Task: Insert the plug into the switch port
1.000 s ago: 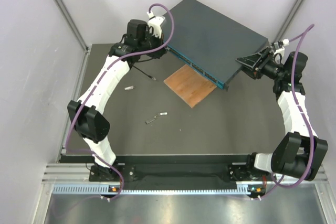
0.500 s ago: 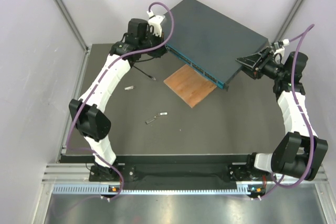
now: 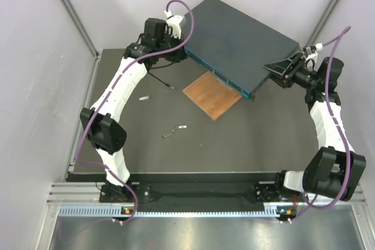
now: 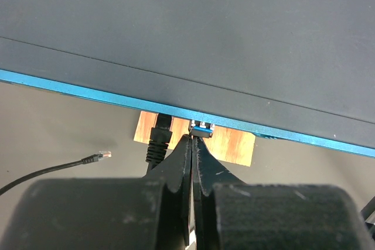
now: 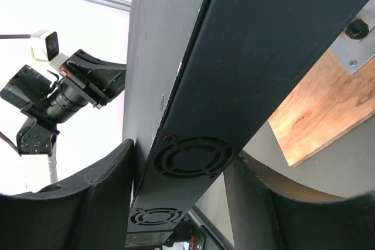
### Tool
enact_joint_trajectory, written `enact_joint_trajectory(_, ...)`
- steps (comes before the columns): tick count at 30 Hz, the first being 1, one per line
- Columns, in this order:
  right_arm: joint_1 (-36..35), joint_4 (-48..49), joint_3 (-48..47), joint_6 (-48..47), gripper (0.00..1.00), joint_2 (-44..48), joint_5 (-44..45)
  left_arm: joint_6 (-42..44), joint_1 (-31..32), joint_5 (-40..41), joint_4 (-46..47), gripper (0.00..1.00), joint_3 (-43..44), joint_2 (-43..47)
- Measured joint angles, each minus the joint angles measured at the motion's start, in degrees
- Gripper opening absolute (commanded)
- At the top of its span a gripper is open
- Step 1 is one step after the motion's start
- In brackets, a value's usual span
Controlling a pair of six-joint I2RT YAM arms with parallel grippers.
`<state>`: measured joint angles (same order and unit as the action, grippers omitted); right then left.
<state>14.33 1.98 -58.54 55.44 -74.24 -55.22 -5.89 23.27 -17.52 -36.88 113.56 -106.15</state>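
The dark blue-grey switch [image 3: 240,42] lies at the back, its teal port face [image 3: 217,74] turned to the front left. My left gripper [image 3: 179,45] is shut at that face's left end. In the left wrist view its tips [image 4: 193,139] touch a small blue and silver piece [image 4: 201,127] under the teal edge [image 4: 88,92]. A black cable boot [image 4: 158,141] sits in a port just to the left. The pale plug [image 4: 104,154] lies free on the mat [image 3: 171,88] on its thin black cable. My right gripper [image 3: 280,72] clamps the switch's vented side [image 5: 190,159].
A brown wooden board [image 3: 212,95] lies under the switch's front edge and shows in both wrist views [image 4: 234,144] [image 5: 328,109]. Loose grey pieces [image 3: 143,98] [image 3: 170,134] lie on the dark mat. Grey walls stand on the left, right and back.
My left arm has shifted slightly up and to the right, toward the switch's left end. The right arm, the switch and the free plug have not moved.
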Motion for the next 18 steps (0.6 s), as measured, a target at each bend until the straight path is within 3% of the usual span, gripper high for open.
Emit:
enact_joint_trajectory(6,0.04,-0.74,-0.44,-0.59,0.00,-0.20,-0.31,0.26,-0.17,-0.26,-0.09,0.00,-0.20,-0.02)
enact_joint_trajectory(11,0.07,-1.22,-0.52,-1.31,0.08,-0.17,-0.55,0.28,-3.54,-7.39,4.31,0.15,-5.88,2.97)
enact_joint_trajectory(17,0.09,-2.34,-1.11,-1.92,0.42,-0.20,-0.57,2.25,-13.99,-16.22,4.90,0.34,-13.40,11.69)
enact_joint_trajectory(18,0.09,-2.54,-1.25,-2.05,0.52,-0.20,-0.52,3.19,-15.82,-17.05,4.57,0.36,-14.51,13.62)
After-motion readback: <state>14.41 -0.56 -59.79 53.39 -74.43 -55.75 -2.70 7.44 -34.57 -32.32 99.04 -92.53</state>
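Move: Right at the left hand's shut fingertips, about 1 cm ahead, 1 cm right and 1 cm down, is the small metal plug at the switch's front. The black cable plug is some 2 cm ahead and 1 cm left of the hand. About 20 cm below lie the wooden board, 5 cm back and 8 cm right, and the cable's loose end, 2 cm back and 8 cm left. From the right hand the plug lies about 28 cm left, 5 cm ahead, level. Staying with its shut fingertips against the outer end of the plug at first, the left hand then comes free and sweeps away to its left, gathering speed, about 10 cm, rising some 3 cm as it leaves the switch front. The fingers spread to about a third open on the way. The right hand keeps its still grip on the switch's side edge. ##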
